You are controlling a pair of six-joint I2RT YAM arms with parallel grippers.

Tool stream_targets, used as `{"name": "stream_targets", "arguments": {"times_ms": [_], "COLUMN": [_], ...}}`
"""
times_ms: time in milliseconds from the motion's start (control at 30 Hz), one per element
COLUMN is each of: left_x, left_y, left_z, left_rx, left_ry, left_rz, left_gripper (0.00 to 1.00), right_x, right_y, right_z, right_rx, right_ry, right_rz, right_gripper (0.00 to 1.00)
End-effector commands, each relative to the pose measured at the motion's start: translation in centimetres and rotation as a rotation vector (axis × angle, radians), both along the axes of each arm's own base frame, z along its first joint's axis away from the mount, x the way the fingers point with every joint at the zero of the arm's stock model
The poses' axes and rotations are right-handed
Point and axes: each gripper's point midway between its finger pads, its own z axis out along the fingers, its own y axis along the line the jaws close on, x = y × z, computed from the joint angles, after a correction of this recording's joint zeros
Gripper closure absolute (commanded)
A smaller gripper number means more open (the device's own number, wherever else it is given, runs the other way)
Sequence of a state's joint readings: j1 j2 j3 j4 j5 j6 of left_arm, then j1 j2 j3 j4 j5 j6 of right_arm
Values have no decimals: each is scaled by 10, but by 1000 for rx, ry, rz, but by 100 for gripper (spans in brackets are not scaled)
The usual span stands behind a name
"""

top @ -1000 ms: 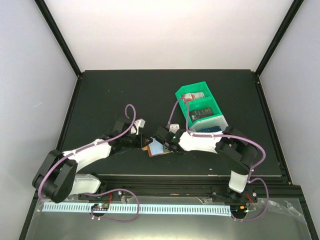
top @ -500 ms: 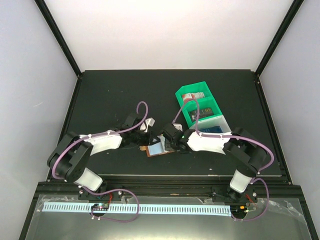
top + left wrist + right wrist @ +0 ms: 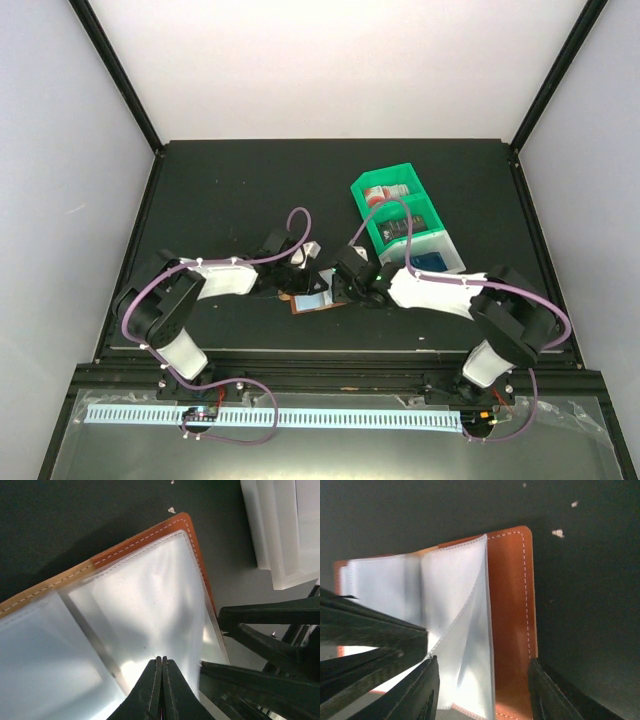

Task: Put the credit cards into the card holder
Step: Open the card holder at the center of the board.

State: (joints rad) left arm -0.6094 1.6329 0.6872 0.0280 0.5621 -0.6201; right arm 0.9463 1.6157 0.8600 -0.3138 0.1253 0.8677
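Observation:
The brown leather card holder (image 3: 318,301) lies open on the black mat, clear sleeves up. My left gripper (image 3: 304,281) is shut, its tips (image 3: 161,660) pressing on a clear sleeve (image 3: 150,595) with nothing between them. My right gripper (image 3: 339,288) is open and straddles the holder's other side (image 3: 510,605); one finger (image 3: 427,685) is at a lifted sleeve (image 3: 465,645) and the other (image 3: 542,685) is past the leather edge. Credit cards lie in the tray: a red-and-white one (image 3: 385,192), a dark one (image 3: 405,226) and a blue one (image 3: 430,262).
The green-and-white divided tray (image 3: 394,175) stands to the right behind the holder, close to the right arm; its white wall (image 3: 280,535) shows in the left wrist view. The right gripper's dark fingers (image 3: 265,630) sit next to my left jaws. Black frame posts edge the mat.
The left arm has swung right and set its shut tips on the holder's sleeves. The right gripper has shifted right along the holder, and its jaws narrowed and then widened again.

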Motion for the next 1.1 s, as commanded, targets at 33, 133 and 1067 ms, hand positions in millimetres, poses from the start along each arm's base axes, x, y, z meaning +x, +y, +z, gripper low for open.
{"name": "stream_targets", "arguments": {"times_ms": [33,133,1067], "left_x": [8,6,2], "left_y": [-17,-22,-8], "left_z": [14,16,-32], "left_rx": [-51,-64,413], "left_ry": [-45,-46,-123], "left_rz": [-43,-68,-57], "left_gripper": [97,95,73], "right_x": [8,9,14], "right_y": [0,-4,-100], "right_z": [31,39,70], "right_rx": [50,44,-33], "right_ry": [-86,-111,-270], "right_rz": [11,10,-366], "right_gripper": [49,50,53]}}
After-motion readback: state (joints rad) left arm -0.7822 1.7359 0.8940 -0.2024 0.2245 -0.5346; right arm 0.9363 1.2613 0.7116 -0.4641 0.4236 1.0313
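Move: Under the closed left fingers lies the open card holder: its middle is some 3 cm to their left and about 2 cm below, so the tips sit over the clear sleeve of its right half. From the right hand, the holder's middle is about 5 cm left, 1 cm ahead and 2 cm below. The white bin with the blue pack stands some 19 cm right of that hand and 6 cm ahead; the green tray is about 13 cm right and 19 cm ahead. Rising about 5 cm first, the half-open right hand comes free of the lifted clear sleeve, then swings some 8 cm right, away from the holder towards the white bin. The left hand creeps 2 cm right over the sleeve, then sinks nearly 2 cm towards it while tipping its fingers about 20 degrees steeper and opening them to a quarter. ##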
